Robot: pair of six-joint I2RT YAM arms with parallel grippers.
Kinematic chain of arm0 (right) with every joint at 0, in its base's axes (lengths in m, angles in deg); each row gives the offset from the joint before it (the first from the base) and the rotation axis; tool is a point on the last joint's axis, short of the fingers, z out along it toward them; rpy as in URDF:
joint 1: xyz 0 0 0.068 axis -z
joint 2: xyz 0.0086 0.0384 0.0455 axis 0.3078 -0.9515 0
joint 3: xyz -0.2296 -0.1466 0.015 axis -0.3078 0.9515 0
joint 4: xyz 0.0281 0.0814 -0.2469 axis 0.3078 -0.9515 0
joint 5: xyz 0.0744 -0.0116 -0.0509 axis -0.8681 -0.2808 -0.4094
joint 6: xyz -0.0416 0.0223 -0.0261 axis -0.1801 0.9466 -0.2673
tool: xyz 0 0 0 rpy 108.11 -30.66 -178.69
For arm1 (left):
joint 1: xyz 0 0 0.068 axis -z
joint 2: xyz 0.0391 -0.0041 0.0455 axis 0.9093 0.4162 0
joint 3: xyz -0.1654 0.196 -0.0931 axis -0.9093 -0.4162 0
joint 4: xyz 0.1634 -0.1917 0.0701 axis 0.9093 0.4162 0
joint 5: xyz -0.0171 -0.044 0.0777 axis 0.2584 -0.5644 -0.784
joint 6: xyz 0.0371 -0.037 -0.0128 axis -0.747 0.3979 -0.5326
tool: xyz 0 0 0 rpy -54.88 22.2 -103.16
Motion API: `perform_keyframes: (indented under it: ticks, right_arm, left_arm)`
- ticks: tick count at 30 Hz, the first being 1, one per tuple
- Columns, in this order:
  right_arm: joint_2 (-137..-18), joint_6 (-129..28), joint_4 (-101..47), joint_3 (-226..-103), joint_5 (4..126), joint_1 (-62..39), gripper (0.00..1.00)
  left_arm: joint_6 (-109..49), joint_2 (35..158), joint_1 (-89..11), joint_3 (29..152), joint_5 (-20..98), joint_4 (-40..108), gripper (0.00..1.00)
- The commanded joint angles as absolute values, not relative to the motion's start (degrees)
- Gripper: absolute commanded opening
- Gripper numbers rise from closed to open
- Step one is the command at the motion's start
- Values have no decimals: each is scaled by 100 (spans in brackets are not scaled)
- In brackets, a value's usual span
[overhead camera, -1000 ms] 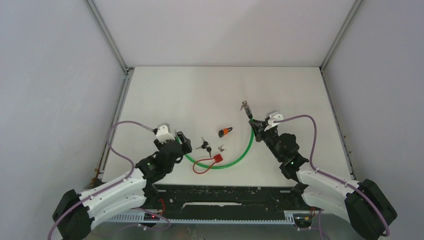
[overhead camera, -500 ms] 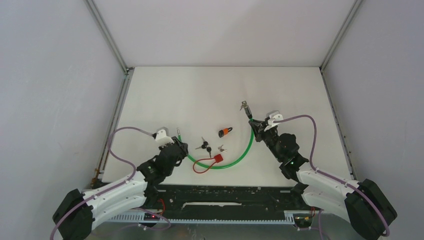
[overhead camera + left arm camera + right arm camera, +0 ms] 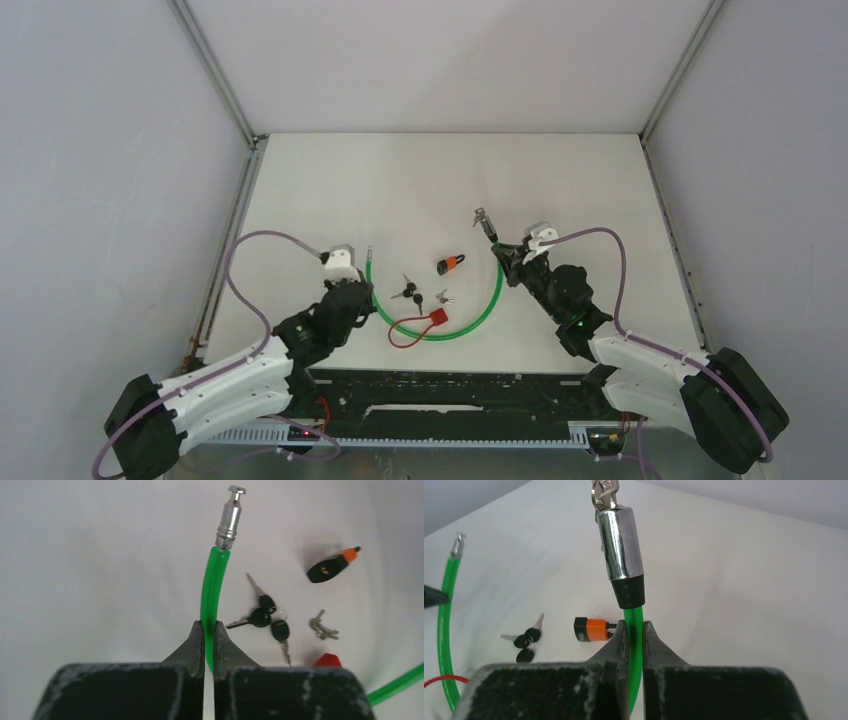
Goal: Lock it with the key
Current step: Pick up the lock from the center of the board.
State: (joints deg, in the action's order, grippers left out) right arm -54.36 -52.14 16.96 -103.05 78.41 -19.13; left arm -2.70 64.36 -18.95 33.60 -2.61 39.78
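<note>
A green cable lock (image 3: 480, 315) curves across the table between my two grippers. My left gripper (image 3: 209, 630) is shut on the cable a little below its silver pin end (image 3: 231, 517); in the top view this gripper (image 3: 362, 288) sits at the cable's left end. My right gripper (image 3: 635, 627) is shut on the cable just under the chrome lock barrel (image 3: 621, 542), holding it upright. A key (image 3: 603, 492) on a ring sticks out of the barrel's top. In the top view the barrel (image 3: 487, 222) points up-left of the right gripper (image 3: 503, 250).
An orange and black padlock (image 3: 451, 264) lies between the cable ends. Black-headed keys (image 3: 407, 292) and small silver keys (image 3: 443, 297) lie inside the loop. A red tag (image 3: 436, 318) with a red wire loop rests against the cable's bottom curve.
My left gripper closed on the cable near the pin end, and the pin now points away from the arm. The right gripper shifted slightly left with the barrel.
</note>
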Motion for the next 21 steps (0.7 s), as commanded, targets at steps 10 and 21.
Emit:
perform_keyframes:
  ticks: [10,21]
  right_arm:
    - [-6037,-4580,2548,-10658,6229,-1612,0]
    - [-6328,-4337,2775,-10808,5247,-1505,0]
  left_arm:
    - [-300,7256,193,6212,-2568,7153,0]
    - [683,7699,1517,6835,-3706,8542,0]
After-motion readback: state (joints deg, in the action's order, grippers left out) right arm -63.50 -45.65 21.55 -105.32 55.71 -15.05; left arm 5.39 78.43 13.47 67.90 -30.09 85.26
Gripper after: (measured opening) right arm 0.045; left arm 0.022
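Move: From the left hand, which already grips the green cable behind its metal pin, the silver lock head lies about 21 cm to the right, 11 cm ahead and 8 cm higher. The orange padlock is about 17 cm right and 5 ahead, and the black keys 8 cm right and level, both some 5 cm below. From the right hand, holding behind the lock head, the pin is 25 cm left, level ahead and about 10 cm lower; the padlock is 9 cm left, 1 ahead and 14 below. Lifting its end of the green cable about 11 cm, the left hand also draws some 5 cm back and 4 cm right towards the lock head, rolling about 25 degrees so its left side rises. The right hand carries the lock head about 5 cm left towards the pin, dipping slightly and easing back while turning nearly 20 degrees counter-clockwise. Both grippers keep their pinch. ##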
